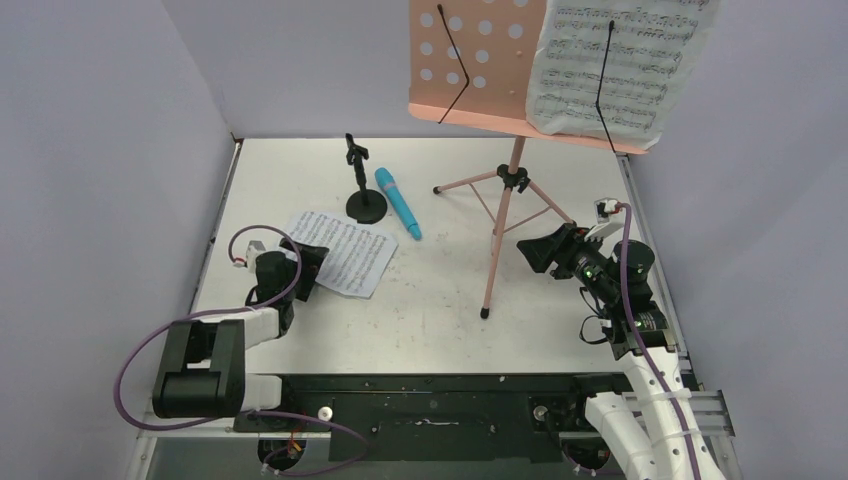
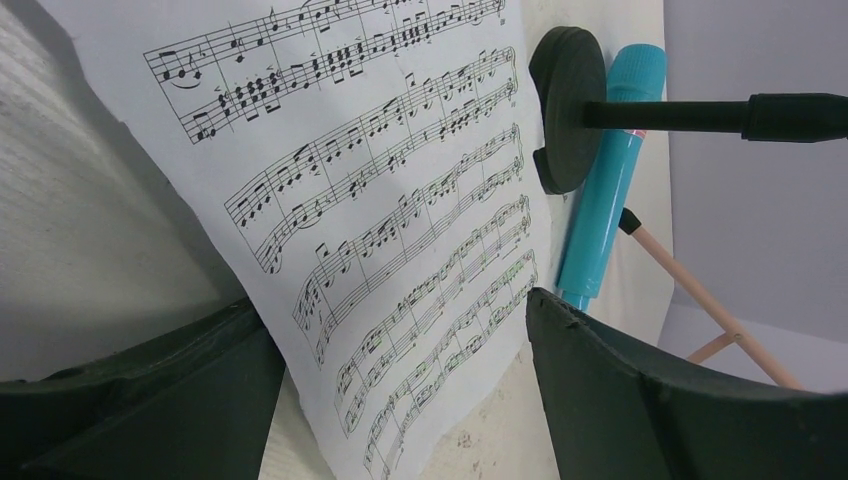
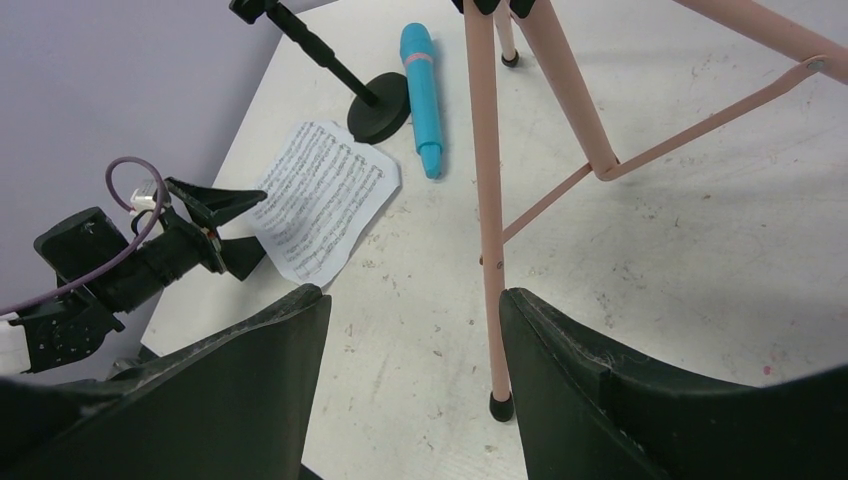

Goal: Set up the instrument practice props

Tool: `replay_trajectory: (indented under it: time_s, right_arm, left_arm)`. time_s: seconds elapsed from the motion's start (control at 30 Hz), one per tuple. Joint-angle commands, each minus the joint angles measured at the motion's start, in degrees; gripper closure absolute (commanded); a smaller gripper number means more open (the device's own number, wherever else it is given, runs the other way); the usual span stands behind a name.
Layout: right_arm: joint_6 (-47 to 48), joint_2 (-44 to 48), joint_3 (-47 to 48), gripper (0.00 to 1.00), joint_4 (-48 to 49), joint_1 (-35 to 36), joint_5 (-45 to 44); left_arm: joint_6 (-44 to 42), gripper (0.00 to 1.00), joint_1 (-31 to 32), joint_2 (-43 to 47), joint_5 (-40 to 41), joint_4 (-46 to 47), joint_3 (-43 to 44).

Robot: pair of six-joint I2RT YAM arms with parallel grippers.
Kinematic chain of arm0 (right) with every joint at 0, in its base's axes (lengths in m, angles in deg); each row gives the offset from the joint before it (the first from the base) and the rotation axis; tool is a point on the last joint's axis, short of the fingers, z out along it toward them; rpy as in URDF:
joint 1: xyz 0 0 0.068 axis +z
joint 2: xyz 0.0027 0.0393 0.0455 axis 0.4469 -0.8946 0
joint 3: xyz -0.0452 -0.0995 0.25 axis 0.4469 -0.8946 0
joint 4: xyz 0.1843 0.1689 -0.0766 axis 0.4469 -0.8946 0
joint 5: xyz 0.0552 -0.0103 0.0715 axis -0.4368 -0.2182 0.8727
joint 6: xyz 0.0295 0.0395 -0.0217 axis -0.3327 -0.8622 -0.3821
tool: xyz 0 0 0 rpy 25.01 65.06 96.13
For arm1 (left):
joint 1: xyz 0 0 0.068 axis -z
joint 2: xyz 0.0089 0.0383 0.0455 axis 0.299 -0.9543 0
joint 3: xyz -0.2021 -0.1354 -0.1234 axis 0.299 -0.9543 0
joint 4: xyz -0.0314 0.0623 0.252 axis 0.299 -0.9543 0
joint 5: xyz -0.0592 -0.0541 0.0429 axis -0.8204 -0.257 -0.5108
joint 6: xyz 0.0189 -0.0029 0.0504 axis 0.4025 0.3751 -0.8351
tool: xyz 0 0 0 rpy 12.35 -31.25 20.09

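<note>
The pink music stand (image 1: 478, 60) rises at the back on tripod legs (image 1: 500, 225), with one sheet-music page (image 1: 620, 70) clipped on its right half. A second page (image 1: 350, 252) lies flat on the table. Beside it stand the black mic stand (image 1: 365, 205) and, lying down, the blue microphone (image 1: 398, 203). My left gripper (image 1: 312, 268) is open at that page's left edge, and the page (image 2: 380, 230) reaches between its fingers (image 2: 395, 320) unclamped. My right gripper (image 1: 532, 252) is open and holds nothing (image 3: 412, 300). The stand's front leg (image 3: 488, 230) is just beside its right finger.
Grey walls close in the white table (image 1: 440, 300) on the left, back and right. A black rail (image 1: 420, 400) with the arm bases runs along the near edge. The tripod's other legs (image 3: 700, 110) spread across the right half of the table.
</note>
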Motion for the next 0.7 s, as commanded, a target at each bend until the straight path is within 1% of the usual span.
replay_trajectory:
  time_s: [0.0,0.27,0.5,0.67]
  right_arm:
    - [0.05,0.68,1.15,0.36,2.10,0.31,-0.85]
    - [0.61,0.54,1.51,0.36,1.54,0.30,-0.81]
    - [0.71,0.77,1.86,0.36,0.93,0.33,-1.15]
    - [0.68,0.80,2.32,0.36,0.54,0.33,-1.27]
  left_arm:
    - [0.92,0.16,-0.34,-1.57,-0.98,5.73,1.71]
    - [3.21,0.28,-0.32,-6.95,-1.99,13.54,1.35]
    - [3.00,0.36,-0.30,-9.26,-1.99,15.68,2.16]
    - [3.08,0.54,-0.34,-10.01,-2.12,15.78,2.36]
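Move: The sheet music's middle lies about 5 cm ahead of the left hand, 8 cm to its right and some 3 cm below, with its near-left edge already between the open fingers. Beyond it, the mic stand's round base is roughly 20 cm ahead and 16 cm right of this hand, and the blue microphone 22 cm ahead and 26 cm right. From the right hand, the sheet is about 14 cm ahead, 54 cm left and 24 cm below. With one finger tucked under the sheet music's near-left edge and the other above, the left hand squeezes the paper between them, narrowing its fingers by over a third without shutting. It slides forward about 2 cm farther onto the sheet, sinking slightly, its wrist almost unturned. ##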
